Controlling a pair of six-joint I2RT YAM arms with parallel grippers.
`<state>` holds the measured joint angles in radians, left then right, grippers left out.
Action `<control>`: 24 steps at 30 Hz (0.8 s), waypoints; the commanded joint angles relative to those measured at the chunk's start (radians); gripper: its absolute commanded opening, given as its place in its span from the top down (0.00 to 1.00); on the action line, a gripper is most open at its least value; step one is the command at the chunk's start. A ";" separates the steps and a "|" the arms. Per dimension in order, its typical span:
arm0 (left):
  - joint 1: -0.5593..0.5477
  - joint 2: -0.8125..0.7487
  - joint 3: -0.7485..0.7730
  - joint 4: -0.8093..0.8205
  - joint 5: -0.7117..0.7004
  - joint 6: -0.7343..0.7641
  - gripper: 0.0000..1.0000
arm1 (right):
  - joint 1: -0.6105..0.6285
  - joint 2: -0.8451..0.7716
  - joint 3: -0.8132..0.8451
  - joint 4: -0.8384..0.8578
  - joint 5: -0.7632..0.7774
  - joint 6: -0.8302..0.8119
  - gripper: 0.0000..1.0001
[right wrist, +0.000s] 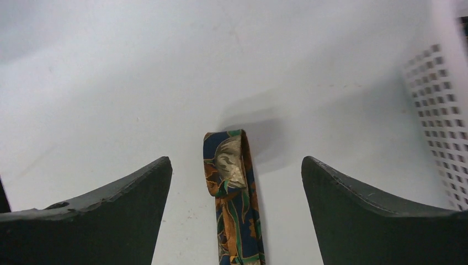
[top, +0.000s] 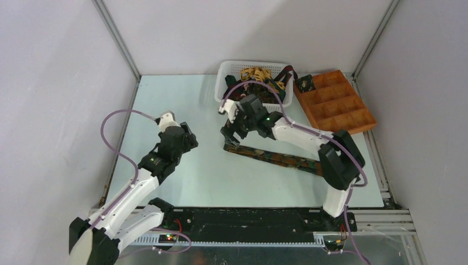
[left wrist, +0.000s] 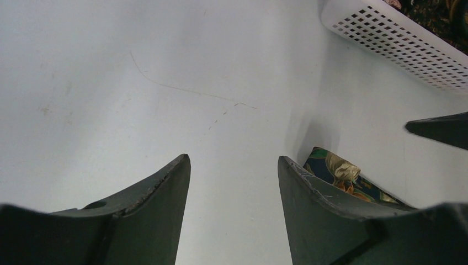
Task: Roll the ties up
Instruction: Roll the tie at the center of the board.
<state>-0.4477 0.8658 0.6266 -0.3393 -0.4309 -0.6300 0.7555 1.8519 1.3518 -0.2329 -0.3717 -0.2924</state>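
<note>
A dark green, brown and orange patterned tie (top: pixel 276 157) lies stretched across the table, with its left end folded over (right wrist: pixel 227 160). My right gripper (top: pixel 231 137) hovers over that folded end, open, and the tie (right wrist: pixel 237 221) lies loose between its fingers without touching them. My left gripper (top: pixel 189 139) is open and empty a little to the left. In the left wrist view (left wrist: pixel 233 159) the folded end of the tie (left wrist: pixel 335 170) peeks out behind the right finger. More ties (top: pixel 258 77) are heaped in the white basket. A small dark rolled tie (top: pixel 304 84) sits in the tray's back-left compartment.
The white plastic basket (top: pixel 225 73) stands at the back centre, just beyond the right gripper (right wrist: pixel 236 160); its wall (right wrist: pixel 436 99) shows at the right. The orange-brown compartment tray (top: pixel 345 107) lies at the back right. My right fingertip (left wrist: pixel 441 130) enters the left wrist view under the basket (left wrist: pixel 397 38).
</note>
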 commanded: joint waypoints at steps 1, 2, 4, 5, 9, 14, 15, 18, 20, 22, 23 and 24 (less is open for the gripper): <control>0.011 0.026 0.026 0.064 0.032 -0.024 0.34 | -0.010 -0.094 -0.057 0.141 -0.009 0.150 0.09; 0.012 0.038 0.027 0.066 0.043 -0.031 0.34 | -0.011 -0.098 -0.060 0.142 0.004 0.165 0.10; 0.017 0.053 0.027 0.074 0.070 -0.045 0.34 | -0.018 -0.101 -0.061 0.145 0.052 0.234 0.12; 0.019 0.059 0.026 0.086 0.081 -0.053 0.34 | -0.022 -0.102 -0.060 0.146 0.076 0.252 0.13; 0.021 0.086 -0.007 0.141 0.159 -0.117 0.34 | -0.058 -0.099 -0.061 0.141 0.128 0.376 0.25; 0.021 0.077 -0.097 0.270 0.198 -0.193 0.34 | -0.093 -0.102 -0.086 0.157 0.155 0.511 0.41; 0.021 0.076 -0.112 0.282 0.201 -0.205 0.34 | -0.103 -0.100 -0.089 0.164 0.159 0.524 0.43; 0.021 0.076 -0.117 0.303 0.189 -0.218 0.34 | -0.117 -0.093 -0.091 0.192 0.173 0.604 0.51; 0.021 0.072 -0.120 0.307 0.172 -0.220 0.34 | -0.127 -0.086 -0.090 0.218 0.182 0.647 0.54; 0.021 0.070 -0.122 0.316 0.152 -0.216 0.34 | -0.137 -0.071 -0.089 0.264 0.191 0.682 0.56; 0.021 0.071 -0.121 0.318 0.145 -0.209 0.34 | -0.145 -0.060 -0.089 0.283 0.195 0.704 0.56; 0.021 0.073 -0.120 0.321 0.131 -0.205 0.34 | -0.149 -0.054 -0.089 0.289 0.199 0.714 0.57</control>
<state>-0.4313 0.9501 0.4973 -0.0891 -0.2565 -0.8215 0.6239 1.7710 1.2552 -0.0605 -0.2085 0.3107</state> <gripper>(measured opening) 0.658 0.443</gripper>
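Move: The tie's rolled end lies almost straight below the open right hand, about 10 cm down and 1 cm back. From the left hand that roll is some 13 cm to the right, 3 cm ahead and 14 cm down. The basket's middle is about 20 cm ahead of the right hand, 8 cm to its right and 6 cm lower; the unrolled strip's middle is roughly 18 cm right, 6 cm back, on the table. Right hand rises, swings forward-right 7 cm, twisting clockwise, half closing; left dips rightward 5 cm towards the roll. ##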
